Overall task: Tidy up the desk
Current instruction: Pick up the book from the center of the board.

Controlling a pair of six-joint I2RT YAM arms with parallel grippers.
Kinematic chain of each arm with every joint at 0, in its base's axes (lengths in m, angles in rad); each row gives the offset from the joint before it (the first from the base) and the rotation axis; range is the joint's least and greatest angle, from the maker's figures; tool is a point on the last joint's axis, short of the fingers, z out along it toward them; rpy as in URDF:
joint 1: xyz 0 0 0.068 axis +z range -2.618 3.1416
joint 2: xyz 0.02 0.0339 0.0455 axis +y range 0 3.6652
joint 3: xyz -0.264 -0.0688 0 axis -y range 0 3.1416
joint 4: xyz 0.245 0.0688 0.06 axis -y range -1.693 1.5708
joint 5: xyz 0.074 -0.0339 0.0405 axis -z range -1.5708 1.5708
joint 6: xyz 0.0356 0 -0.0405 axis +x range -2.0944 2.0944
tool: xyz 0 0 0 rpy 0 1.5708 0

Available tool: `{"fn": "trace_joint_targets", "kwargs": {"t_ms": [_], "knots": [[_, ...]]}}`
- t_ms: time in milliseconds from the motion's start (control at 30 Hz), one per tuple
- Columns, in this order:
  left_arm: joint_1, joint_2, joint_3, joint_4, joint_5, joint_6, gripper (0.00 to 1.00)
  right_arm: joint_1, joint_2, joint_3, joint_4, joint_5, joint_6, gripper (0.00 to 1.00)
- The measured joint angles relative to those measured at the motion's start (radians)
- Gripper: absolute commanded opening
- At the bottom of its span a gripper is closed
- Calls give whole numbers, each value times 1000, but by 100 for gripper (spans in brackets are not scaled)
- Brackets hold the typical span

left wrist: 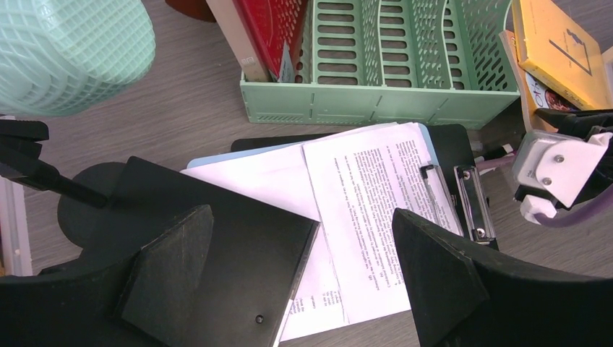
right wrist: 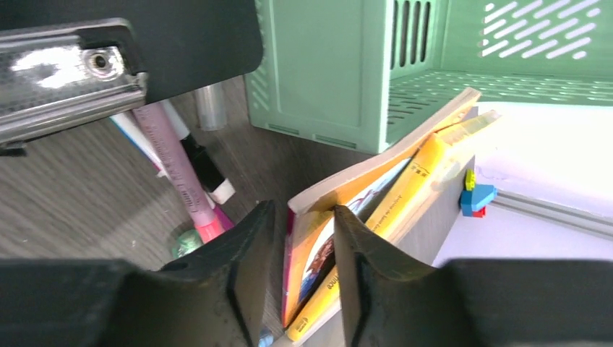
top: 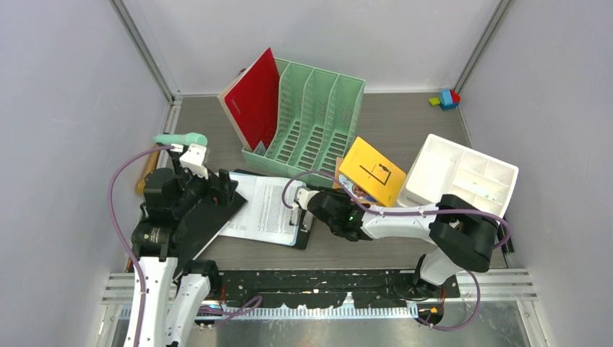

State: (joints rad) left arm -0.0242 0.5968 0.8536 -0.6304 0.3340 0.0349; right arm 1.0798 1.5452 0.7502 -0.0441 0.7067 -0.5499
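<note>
The desk is a grey-brown wood-grain top. My right gripper reaches left to a leaning stack of books: an orange-covered book and a yellow book. Its jaws are narrowed but apart, astride the orange book's near edge, with a gap on the left finger's side. My left gripper hangs wide open over a black board and the printed papers on a clipboard. Nothing sits between its fingers.
A mint-green file rack holds a red folder. A white drawer unit lies tilted at right. Pens lie by the clipboard's clip. A mint-green object is at left; toy blocks sit far right.
</note>
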Motion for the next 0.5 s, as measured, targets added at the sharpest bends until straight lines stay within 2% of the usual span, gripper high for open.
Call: {"fn": "trace_joint_targets", "kwargs": {"t_ms": [233, 500], "knots": [[0, 0, -2, 3, 0, 0, 99, 12, -30, 25, -3, 37, -5, 18], [0, 39, -1, 8, 1, 10, 99, 52, -126, 103, -71, 24, 19, 3]]}}
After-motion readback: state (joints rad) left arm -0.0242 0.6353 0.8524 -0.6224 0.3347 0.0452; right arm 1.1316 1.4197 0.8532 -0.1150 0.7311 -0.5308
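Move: The orange book lies between the right hand's open fingers, which straddle its near-left edge; its middle is about 3 cm ahead, 2 cm right and level. The yellow box sits roughly 5 cm ahead and 6 cm right, the green rack's middle some 15 cm ahead and 13 cm left. The pens lie about 4 cm back, 5 cm left and 4 cm below. From the left hand the book is around 5 cm ahead, 37 cm right and 18 cm lower. The orange book's near-left edge gets pinched as the right fingers shut from about half open, and the right hand begins rising while they are still closing. It goes up some 7 cm and then also drifts 2 to 3 cm left, towards the green rack, rolling slightly so that its left side comes up about 10 degrees. ##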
